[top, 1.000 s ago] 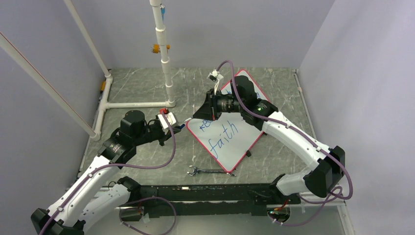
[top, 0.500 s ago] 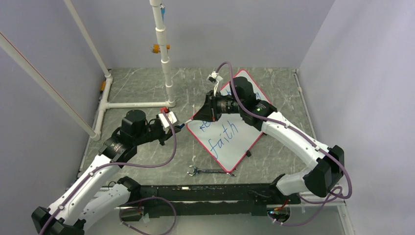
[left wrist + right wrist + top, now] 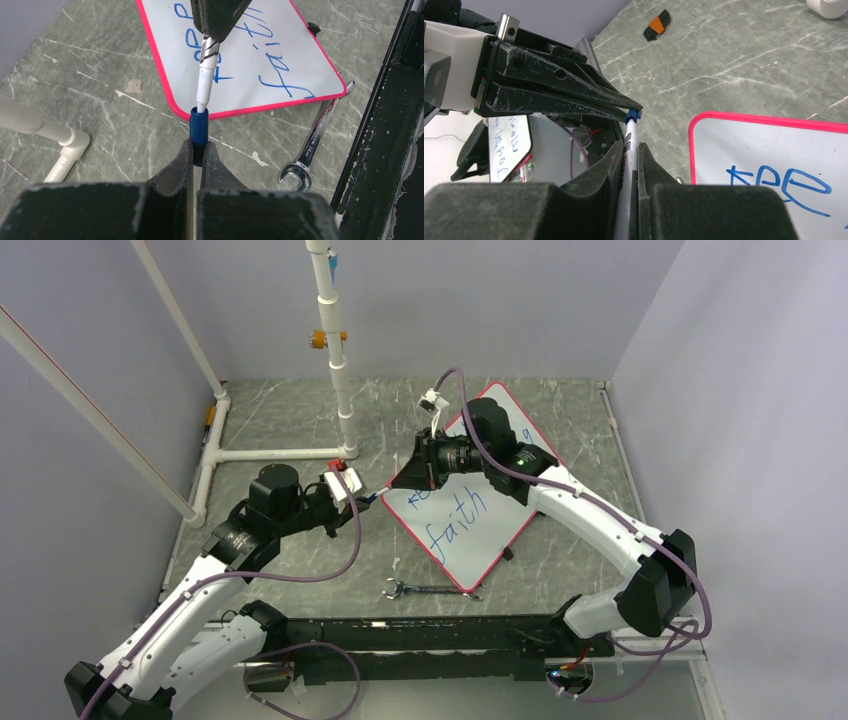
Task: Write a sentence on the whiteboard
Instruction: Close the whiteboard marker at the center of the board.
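The whiteboard [image 3: 497, 528] lies tilted on the table with its red-pink rim showing, also in the left wrist view [image 3: 305, 47] and the right wrist view [image 3: 769, 150]. The sentence [image 3: 455, 521] is blue handwriting; "faith" [image 3: 274, 55] reads plainly, and the line above [image 3: 780, 183] is partly hidden by my right arm. My right gripper [image 3: 402, 478] [image 3: 631, 148] is shut on a white marker [image 3: 204, 84] just off the board's left corner. The marker's tip sits in a blue cap [image 3: 199, 125] [image 3: 632, 116], on which my left gripper [image 3: 371, 497] [image 3: 198, 148] is shut.
A steel wrench [image 3: 430, 590] [image 3: 314, 142] lies below the board's lower corner. A white pipe frame [image 3: 340, 380] stands at the back left. An orange-and-black hex key set [image 3: 657, 25] lies far off on the table. A black rail [image 3: 420, 635] runs along the near edge.
My right gripper has moved down a little with the marker, its tip in the cap in the left gripper. The left arm has stayed still.
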`<state>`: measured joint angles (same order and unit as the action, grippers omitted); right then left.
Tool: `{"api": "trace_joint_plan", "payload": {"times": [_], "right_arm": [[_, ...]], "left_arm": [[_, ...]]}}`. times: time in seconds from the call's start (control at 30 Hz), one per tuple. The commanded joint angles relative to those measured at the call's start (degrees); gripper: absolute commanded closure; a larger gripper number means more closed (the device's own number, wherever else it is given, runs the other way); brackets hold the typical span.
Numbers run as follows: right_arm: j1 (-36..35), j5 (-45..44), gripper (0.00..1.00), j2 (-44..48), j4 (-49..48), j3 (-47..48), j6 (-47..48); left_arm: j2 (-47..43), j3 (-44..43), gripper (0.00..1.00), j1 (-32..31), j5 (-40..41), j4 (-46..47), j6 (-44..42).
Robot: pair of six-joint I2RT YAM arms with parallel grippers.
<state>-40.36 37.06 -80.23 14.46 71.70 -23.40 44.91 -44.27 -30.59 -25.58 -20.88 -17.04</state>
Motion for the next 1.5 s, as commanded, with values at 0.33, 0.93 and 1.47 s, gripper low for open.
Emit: {"api": "trace_joint_plan", "payload": {"times": [0.33,0.93,1.47], "right_arm": [[-2.67,0.18,1.0,-5.25,4.03,6.7,4.63],[-6.26,1.51,1.0,-13.72,14.07,16.77,12.16],[-10.74,4.66,1.0,-12.58,6.15,10.53,15.92]], "left_arm": [[-0.28,-1.17,1.0,-0.22,-1.7,1.38,0.34],[-1.06,-0.96,1.0,-0.18,-1.35,2.02,0.33],[-2.23,-2.45,1.0,-0.17,-8.49,1.47,1.05]]}}
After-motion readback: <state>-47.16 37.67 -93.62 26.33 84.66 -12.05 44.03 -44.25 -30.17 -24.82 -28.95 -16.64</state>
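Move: The blue cap, gripped in the left fingers, has its mouth towards the right hand. It lies about 5 cm left of the right hand, 2 cm nearer the base and 4 cm lower. The marker tip is at that mouth, roughly 3 cm right, 1 cm ahead and 1 cm above the left hand. Some 20 cm below the left hand, the whiteboard's middle is about 23 cm right and 16 cm ahead, and the wrench 13 cm right and 11 cm back. The marker, still pinched in the right fingers, is pushed into the cap by the right hand going some 4.5 cm left and nearly 4 cm down, turning about 15 degrees, mostly counter-clockwise. The left hand keeps its grip on the cap and sinks about 2.5 cm, easing left and back. Both draw back about 1 cm at the end. ##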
